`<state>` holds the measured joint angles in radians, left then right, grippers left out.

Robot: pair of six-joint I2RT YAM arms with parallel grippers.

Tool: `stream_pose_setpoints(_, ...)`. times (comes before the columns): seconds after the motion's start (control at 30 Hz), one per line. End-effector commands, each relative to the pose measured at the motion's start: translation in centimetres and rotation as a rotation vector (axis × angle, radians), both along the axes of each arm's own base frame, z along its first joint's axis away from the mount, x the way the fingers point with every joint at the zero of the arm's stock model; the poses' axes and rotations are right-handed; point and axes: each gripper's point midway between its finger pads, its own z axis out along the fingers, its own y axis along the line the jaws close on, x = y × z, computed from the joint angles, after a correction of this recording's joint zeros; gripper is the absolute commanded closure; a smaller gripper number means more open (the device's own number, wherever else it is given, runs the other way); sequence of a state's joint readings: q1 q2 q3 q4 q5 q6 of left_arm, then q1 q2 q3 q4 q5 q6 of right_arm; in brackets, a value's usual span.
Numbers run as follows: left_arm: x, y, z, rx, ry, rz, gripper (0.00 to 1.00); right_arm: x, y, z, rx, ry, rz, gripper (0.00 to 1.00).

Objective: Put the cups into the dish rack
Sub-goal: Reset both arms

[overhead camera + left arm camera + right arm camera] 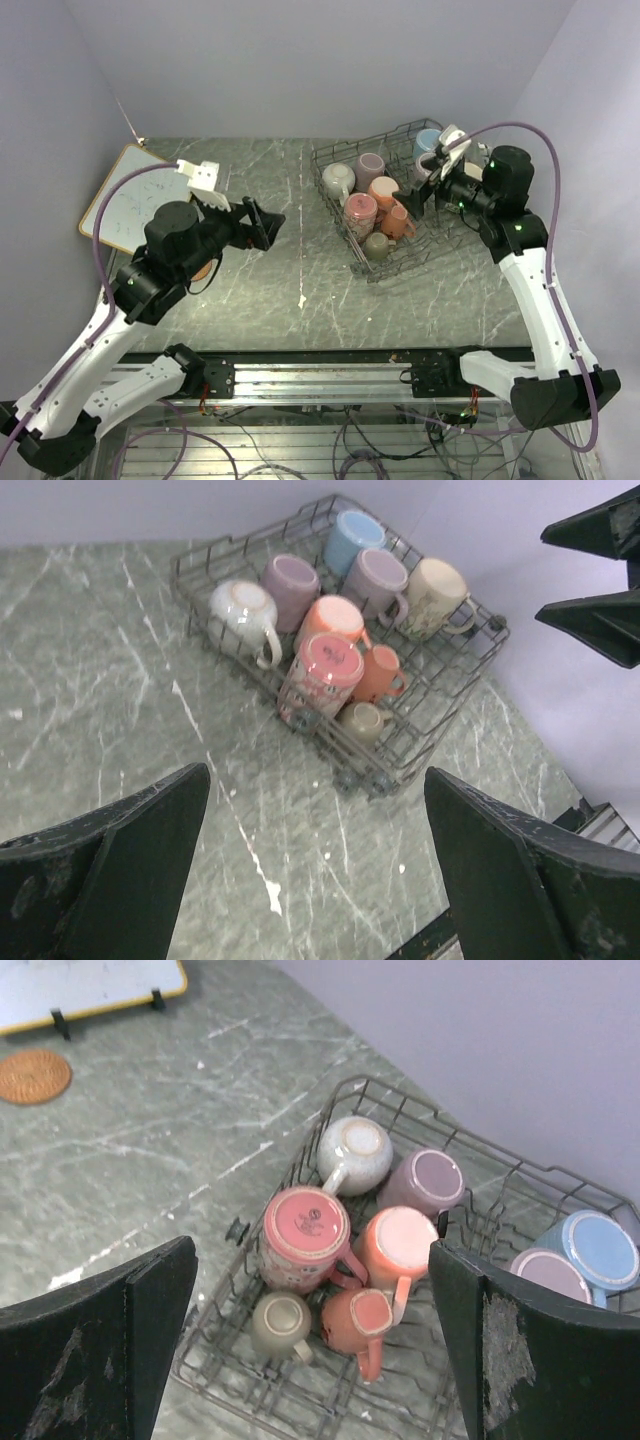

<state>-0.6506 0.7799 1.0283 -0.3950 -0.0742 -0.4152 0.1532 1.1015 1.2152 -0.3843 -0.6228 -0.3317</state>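
The dish rack (440,250) stands at the back right of the table with several cups upside down in it. In the right wrist view I see the pink floral cup (305,1230), a peach cup (400,1240), a small olive cup (282,1322), a white cup (355,1150), a mauve cup (435,1180) and a light blue cup (597,1248). My right gripper (412,202) hangs open above the rack's middle, holding nothing. My left gripper (266,225) is open and empty over bare table left of the rack (250,530).
A wood-framed whiteboard (125,195) lies at the far left, partly under my left arm. A round cork coaster (33,1075) lies beside it. The side wall runs close behind the rack on the right.
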Motion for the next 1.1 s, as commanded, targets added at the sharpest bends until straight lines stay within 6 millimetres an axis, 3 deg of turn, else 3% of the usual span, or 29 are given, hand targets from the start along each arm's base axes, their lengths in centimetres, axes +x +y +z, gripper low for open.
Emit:
stream_pose_setpoints(0.0, 0.4, -1.2, 5.6, -0.010, -0.123, -0.068, 0.02, 0.5, -0.2, 4.4, 0.125, 0.004, -0.065, 0.00)
stream_pose_setpoints(0.17, 1.1, -2.0, 9.9, 0.009, -0.173, -0.092, 0.02, 1.2, -1.9, 8.6, 0.199, -0.006, -0.214, 0.00)
stream_pose_setpoints(0.4, 0.9, -2.3, 14.6, 0.012, -0.223, -0.118, 0.01, -0.3, -1.8, 12.3, 0.180, -0.058, -0.179, 0.01)
stream_pose_setpoints(0.77, 0.3, -0.1, 17.4, 0.044, -0.269, -0.049, 0.02, -2.3, -1.4, 16.6, 0.253, -0.055, -0.156, 0.00)
stream_pose_setpoints(1.07, -1.4, 1.2, 19.6, 0.016, -0.318, -0.046, 0.01, -2.5, -1.9, 20.0, 0.292, -0.086, -0.196, 0.00)
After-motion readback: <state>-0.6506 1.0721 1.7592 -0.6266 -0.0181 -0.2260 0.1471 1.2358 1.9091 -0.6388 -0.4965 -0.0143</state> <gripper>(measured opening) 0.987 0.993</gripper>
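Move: The small orange cup, last to go into the rack, lies some 20 cm below the right hand, about 4 cm ahead and 2 cm to its left. From that cup, the pink mug stands about 9 cm left and 2 cm farther out, the olive cup 5 cm left and 6 cm nearer, and the peach mug 3 cm left and 8 cm farther out. From the left hand, the orange cup is roughly 12 cm ahead, 28 cm right and 21 cm down. Both empty hands head up into clear air above the table and loaded rack, touching nothing. The right climbs almost straight, about 19 cm, its fingers tipping upward and swinging a little clockwise; the left climbs some 18 cm with its fingers tipping up about 15 degrees. Both slow midway and stay wide open. ##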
